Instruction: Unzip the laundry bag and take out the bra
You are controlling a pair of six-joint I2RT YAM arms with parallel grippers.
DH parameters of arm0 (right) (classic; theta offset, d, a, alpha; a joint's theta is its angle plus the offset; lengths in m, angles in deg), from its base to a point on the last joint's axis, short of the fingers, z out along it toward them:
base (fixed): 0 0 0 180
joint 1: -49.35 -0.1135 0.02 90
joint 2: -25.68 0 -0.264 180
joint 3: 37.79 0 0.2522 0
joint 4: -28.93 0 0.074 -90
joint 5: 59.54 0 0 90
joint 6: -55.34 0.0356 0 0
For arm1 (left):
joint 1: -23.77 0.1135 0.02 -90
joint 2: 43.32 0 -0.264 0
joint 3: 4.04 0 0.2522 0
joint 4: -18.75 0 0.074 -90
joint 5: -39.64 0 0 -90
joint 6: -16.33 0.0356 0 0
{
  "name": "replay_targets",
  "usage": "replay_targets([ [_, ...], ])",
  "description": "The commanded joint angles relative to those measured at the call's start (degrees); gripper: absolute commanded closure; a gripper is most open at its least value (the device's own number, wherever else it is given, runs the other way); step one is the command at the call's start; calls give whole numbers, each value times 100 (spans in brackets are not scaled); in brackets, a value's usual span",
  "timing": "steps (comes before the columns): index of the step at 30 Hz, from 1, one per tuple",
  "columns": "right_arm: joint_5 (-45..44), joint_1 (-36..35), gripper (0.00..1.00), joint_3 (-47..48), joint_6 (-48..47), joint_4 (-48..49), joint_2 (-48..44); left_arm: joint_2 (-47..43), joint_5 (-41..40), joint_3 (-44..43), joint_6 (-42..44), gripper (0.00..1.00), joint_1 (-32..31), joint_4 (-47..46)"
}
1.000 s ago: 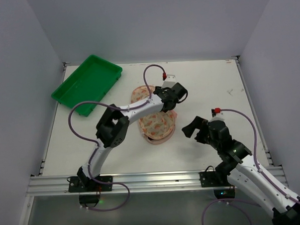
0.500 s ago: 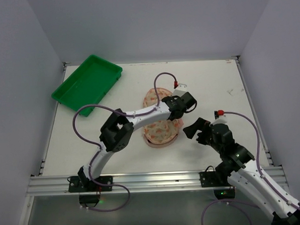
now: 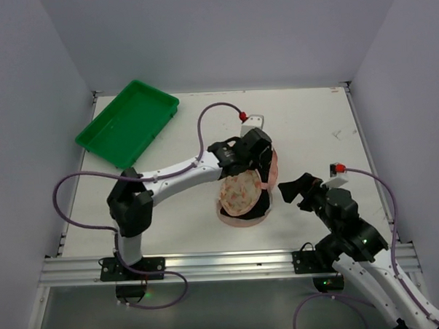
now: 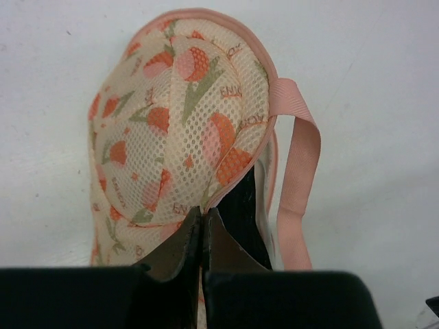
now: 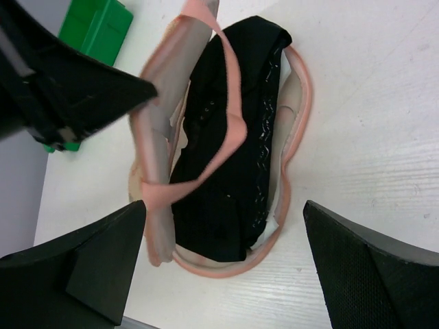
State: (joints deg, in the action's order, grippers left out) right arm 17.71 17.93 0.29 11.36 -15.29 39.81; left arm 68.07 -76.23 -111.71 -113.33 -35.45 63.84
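Observation:
The laundry bag [image 3: 241, 194] lies mid-table, its printed cream top flap [image 4: 164, 137] raised off the lower half. My left gripper [image 4: 201, 216] is shut on the flap's pink-trimmed edge, and from above it [image 3: 258, 170] sits over the bag's far right side. In the gap under the flap shows the black fabric of the bra [image 5: 233, 151], lying in the pink-rimmed lower shell [image 5: 302, 103]; it also shows as a dark sliver [image 4: 247, 219] beside my left fingers. My right gripper [image 3: 293, 189] stands open just right of the bag, and the bra lies beyond its spread fingers [image 5: 225, 204].
A green tray [image 3: 126, 121] sits at the far left, its corner also visible [image 5: 96, 27]. A pink ribbon loop [image 4: 302, 171] hangs from the bag's edge. Grey walls enclose the white table [image 3: 312, 124]. The left arm [image 5: 68, 82] crosses above the bag.
My left gripper closed on the flap's edge and drew it up and toward the near right, opening the bag onto the black bra. The right arm shifted slightly right, still open.

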Motion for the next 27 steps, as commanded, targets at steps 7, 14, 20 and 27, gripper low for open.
replay_targets([
  [7, -8, 13, 1, 398, -427, -66, 318, -1469, 1294, 1242, 274, 95, 1149, -628],
  [14, 185, 13, 1, 337, -524, 84, 485, -2244, 839, 2508, 775, 76, 2123, -628],
  [20, 256, 13, 1, 293, -506, 128, 608, -2517, -453, 2694, 820, 26, 2407, 118],
  [27, 98, 13, 1, 170, -331, 102, 530, -3097, -806, 2395, 188, 0, 2047, 708],
])
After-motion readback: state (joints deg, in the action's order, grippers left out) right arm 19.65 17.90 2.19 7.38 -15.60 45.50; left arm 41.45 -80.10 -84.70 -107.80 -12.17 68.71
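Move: The left hand still pinches the right edge of the laundry bag's raised lid. The bare table where the lid is to lie is centred about 20 cm to its left, 3 cm farther out and 12 cm below. The bra in the bag's base lies almost under the hand, about 2 cm left, level in reach and 9 cm down; the green bin is some 48 cm left and 25 cm ahead. From the right hand, that lid spot is about 31 cm left, 16 cm ahead and 14 cm below. Sweeping left about 25 cm, the left hand first lifts some 4 cm with the lid's edge still pinched, then arcs over and sinks about 5 cm as it folds the lid away from the bra towards the bare table. The wrist turns some 20 degrees counter-clockwise while the fingers open from shut to wide, letting go of the lid. ##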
